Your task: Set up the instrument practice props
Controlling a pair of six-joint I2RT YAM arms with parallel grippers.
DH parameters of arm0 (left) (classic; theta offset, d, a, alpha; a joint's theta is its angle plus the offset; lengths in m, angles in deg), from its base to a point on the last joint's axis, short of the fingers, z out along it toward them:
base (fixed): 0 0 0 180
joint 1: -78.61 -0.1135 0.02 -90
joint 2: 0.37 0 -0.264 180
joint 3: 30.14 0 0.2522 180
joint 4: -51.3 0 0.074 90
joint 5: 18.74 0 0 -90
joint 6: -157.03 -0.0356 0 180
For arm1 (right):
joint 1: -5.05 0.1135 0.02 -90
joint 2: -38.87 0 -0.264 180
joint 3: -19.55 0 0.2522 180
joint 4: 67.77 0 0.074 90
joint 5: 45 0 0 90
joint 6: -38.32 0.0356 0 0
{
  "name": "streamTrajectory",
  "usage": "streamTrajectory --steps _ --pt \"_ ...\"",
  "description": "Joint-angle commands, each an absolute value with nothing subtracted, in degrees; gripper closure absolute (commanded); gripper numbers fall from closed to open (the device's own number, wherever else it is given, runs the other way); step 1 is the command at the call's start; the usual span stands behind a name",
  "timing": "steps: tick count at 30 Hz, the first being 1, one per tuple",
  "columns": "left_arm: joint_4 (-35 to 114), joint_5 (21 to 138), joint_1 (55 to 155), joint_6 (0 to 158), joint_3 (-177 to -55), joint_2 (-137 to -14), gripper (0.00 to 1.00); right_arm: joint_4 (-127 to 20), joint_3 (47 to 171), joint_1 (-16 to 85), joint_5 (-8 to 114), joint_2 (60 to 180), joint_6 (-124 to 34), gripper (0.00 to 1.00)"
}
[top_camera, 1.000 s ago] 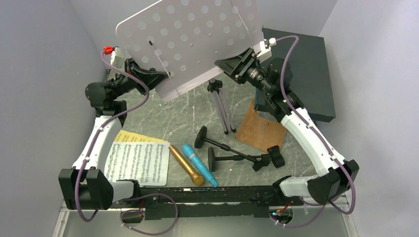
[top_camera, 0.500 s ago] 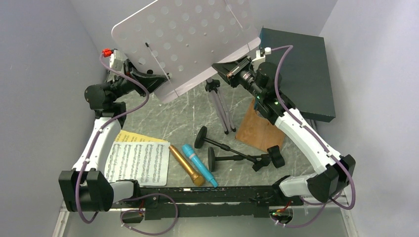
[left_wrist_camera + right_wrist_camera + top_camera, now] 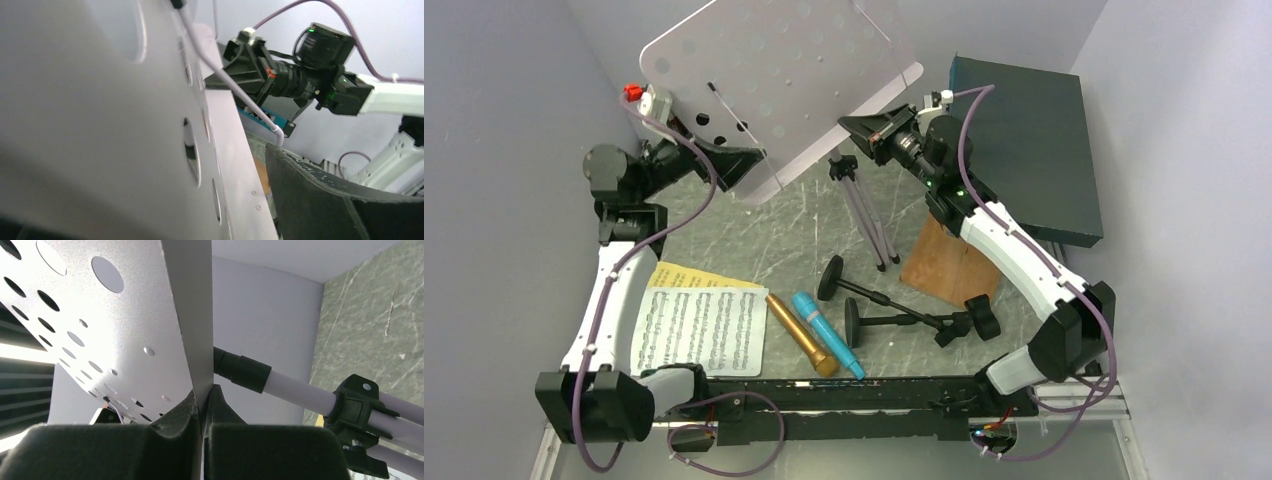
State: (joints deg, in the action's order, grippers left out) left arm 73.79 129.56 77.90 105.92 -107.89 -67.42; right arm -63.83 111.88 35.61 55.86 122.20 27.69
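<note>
The pale perforated music desk point(image 3: 774, 75) leans tilted over the table's back on its silver tripod legs point(image 3: 864, 210). My right gripper point(image 3: 856, 130) is shut on the desk's lower lip, which is pinched between the pads point(image 3: 202, 407). My left gripper point(image 3: 734, 165) stands open around the desk's lower left corner; in the left wrist view the desk point(image 3: 100, 125) fills the left and one finger point(image 3: 340, 200) stands apart from it. White point(image 3: 702, 330) and yellow point(image 3: 689, 276) sheet-music pages, a gold microphone point(image 3: 802, 335), a blue microphone point(image 3: 827, 333) and two black mic holders point(image 3: 879, 295) point(image 3: 904, 322) lie near the front.
A large dark teal box point(image 3: 1024, 140) stands at the back right. A flat brown wooden board point(image 3: 949, 265) lies under my right arm, beside the tripod legs. Grey walls close in the left, right and back sides.
My left gripper has opened and let go of the desk. My right gripper has shut on the desk's lower lip and moved left and back, and the desk has shifted up and left.
</note>
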Motion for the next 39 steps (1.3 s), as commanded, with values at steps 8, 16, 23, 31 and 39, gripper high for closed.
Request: streamTrajectory --steps 8,16,23,31,39 --pt "8.79 99.87 79.3 86.46 -138.76 -53.93 0.01 -85.04 121.0 34.97 57.8 128.05 42.39 1.0" --pt "10.74 80.84 80.03 88.62 -125.92 -40.94 0.01 -95.55 125.4 34.93 58.2 134.18 49.11 1.0" --pt "8.8 70.06 80.71 98.1 -109.27 -34.07 0.02 -96.3 122.55 33.5 57.03 131.26 48.79 1.0" --pt "45.43 89.86 81.06 105.22 -82.84 -34.58 0.04 -94.77 120.45 33.01 56.71 128.03 47.5 1.0" --pt "82.82 116.25 88.2 106.16 -89.79 -72.56 0.31 -94.26 118.01 32.86 56.4 125.57 46.91 1.0"
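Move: The folded tripod legs hang under the music stand's tray, their middle about 18 cm to the left gripper's right, 4 cm ahead and 20 cm below. The tray's middle is some 10 cm ahead, 6 cm right and 5 cm above that gripper; the round bases of the black mic stands are 15 cm right, 2 cm back and 40 cm below. From the right gripper, already pinching the tray's lip, the legs' middle is 5 cm back, 4 cm right and 20 cm below. Pull the already open left gripper back, up and left clear of the tray's left end, then swing it down nearly 30 cm and forward-right towards the hanging tripod legs, tipping the fingers some 30 degrees down and narrowing them partly, short of touching. Keep the right gripper's pinch on the lip, easing it forward about 5 cm and rolling its left side up. ##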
